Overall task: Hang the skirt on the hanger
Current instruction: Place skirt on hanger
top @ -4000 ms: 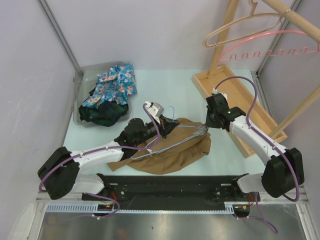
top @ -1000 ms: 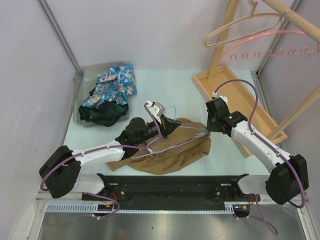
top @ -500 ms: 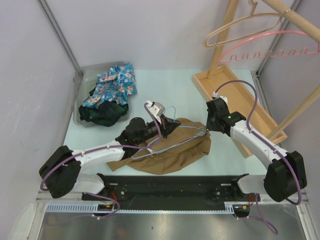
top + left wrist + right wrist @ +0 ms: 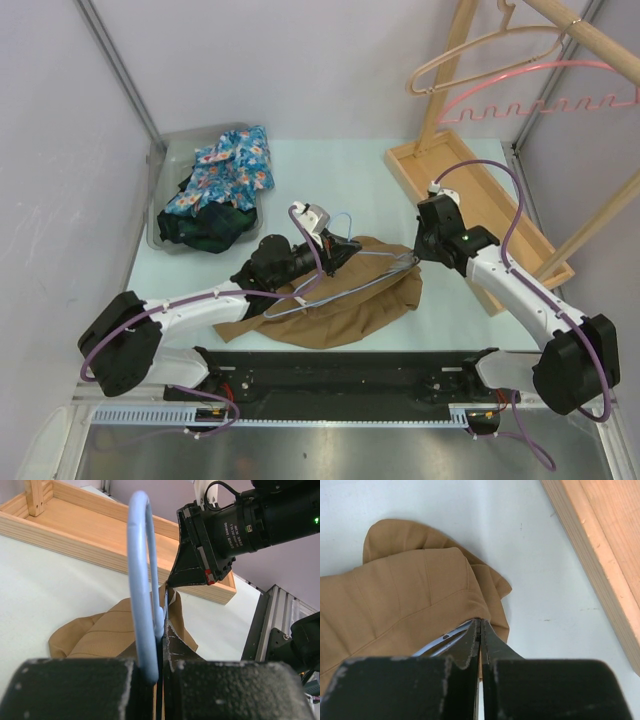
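The tan skirt [image 4: 345, 305] lies crumpled on the table with the light blue wire hanger [image 4: 340, 285] held up by my left gripper, its end at the skirt's opening. My left gripper [image 4: 335, 250] is shut on the hanger at the base of its hook [image 4: 140, 555], seen close in the left wrist view, where the jaws [image 4: 161, 630] pinch the wire. My right gripper [image 4: 412, 262] is shut on the skirt's right edge [image 4: 410, 590], beside the hanger's end [image 4: 445, 639]. Its tips [image 4: 480, 622] meet on the fabric. From the left wrist, the cloth rises to the right gripper [image 4: 167, 585].
A grey bin [image 4: 160, 170] at the back left holds floral and dark clothes. A wooden rack base [image 4: 470, 200] stands right of the skirt, close to my right arm. Pink and wooden hangers [image 4: 520, 90] hang from its rod above.
My right gripper has closed on the skirt's edge and its arm has shifted slightly right. The left arm and hanger have stayed put.
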{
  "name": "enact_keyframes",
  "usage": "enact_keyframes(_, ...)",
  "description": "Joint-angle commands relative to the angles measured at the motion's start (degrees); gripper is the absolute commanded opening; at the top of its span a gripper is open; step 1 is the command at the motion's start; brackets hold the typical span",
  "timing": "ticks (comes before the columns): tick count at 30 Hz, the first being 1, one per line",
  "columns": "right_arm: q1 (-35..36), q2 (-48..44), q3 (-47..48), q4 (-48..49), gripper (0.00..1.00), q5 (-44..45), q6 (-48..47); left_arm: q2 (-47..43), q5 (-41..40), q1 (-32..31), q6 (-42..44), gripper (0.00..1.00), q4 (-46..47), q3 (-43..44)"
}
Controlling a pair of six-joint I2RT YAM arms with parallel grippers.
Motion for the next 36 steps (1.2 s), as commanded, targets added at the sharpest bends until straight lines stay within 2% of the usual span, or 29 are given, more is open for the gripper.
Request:
enact_keyframes(1, -0.18, -1.37, 1.21, 2.31, 0.0, -2.29, 1.02, -0.78, 1.94, -0.71, 0.0, 0.0, 2.99, 2.18)
enact_keyframes(16, 1.57, -3.83, 1.56, 8.28, 0.0, -16.35, -0.47, 0.36, 2.29, -1.94, 0.79, 0.0, 2.38, 3.41)
enact_keyframes(25, 2.45, -2.51, 1.65, 7.85, 0.0, -18.83, -0.56, 0.1, 1.85, -2.11, 0.88, 0.0, 2.64, 3.76)
enact_keyframes(30, 2.45, -4.53, 1.65, 7.41, 0.0, -22.43, -0.91, -0.07, 0.88, -2.11, 0.53, 0.0, 3.25, 3.85)
enact_keyframes(36, 2.45, -7.25, 1.73, 3.63, 0.0, -22.44, -1.09, 0.36, -0.87, -2.11, 0.44, 0.0, 3.96, 4.38)
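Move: The right hand's shut fingertips are at the right corner of the skirt's waist, with the hanger's right end about 1 cm below them. The waistband edge they travel along lies some 6 cm left and 2 cm back, roughly level. The skirt's middle lies about 22 cm left, 4 cm back and 8 cm below; the wooden tray's is 16 cm right, 14 cm ahead. From the left hand, which holds the hanger, that waistband spot is about 10 cm right, 2 cm ahead and 8 cm below. Leftward by nearly 6 cm, rising about 2 cm and easing back slightly, the right hand passes along the waistband from the skirt's corner towards the left hand, its shut fingertips swinging left as the wrist turns some 20 degrees in all, partly counter-clockwise. The left hand keeps its grip on the hanger and lifts about 2 cm. ##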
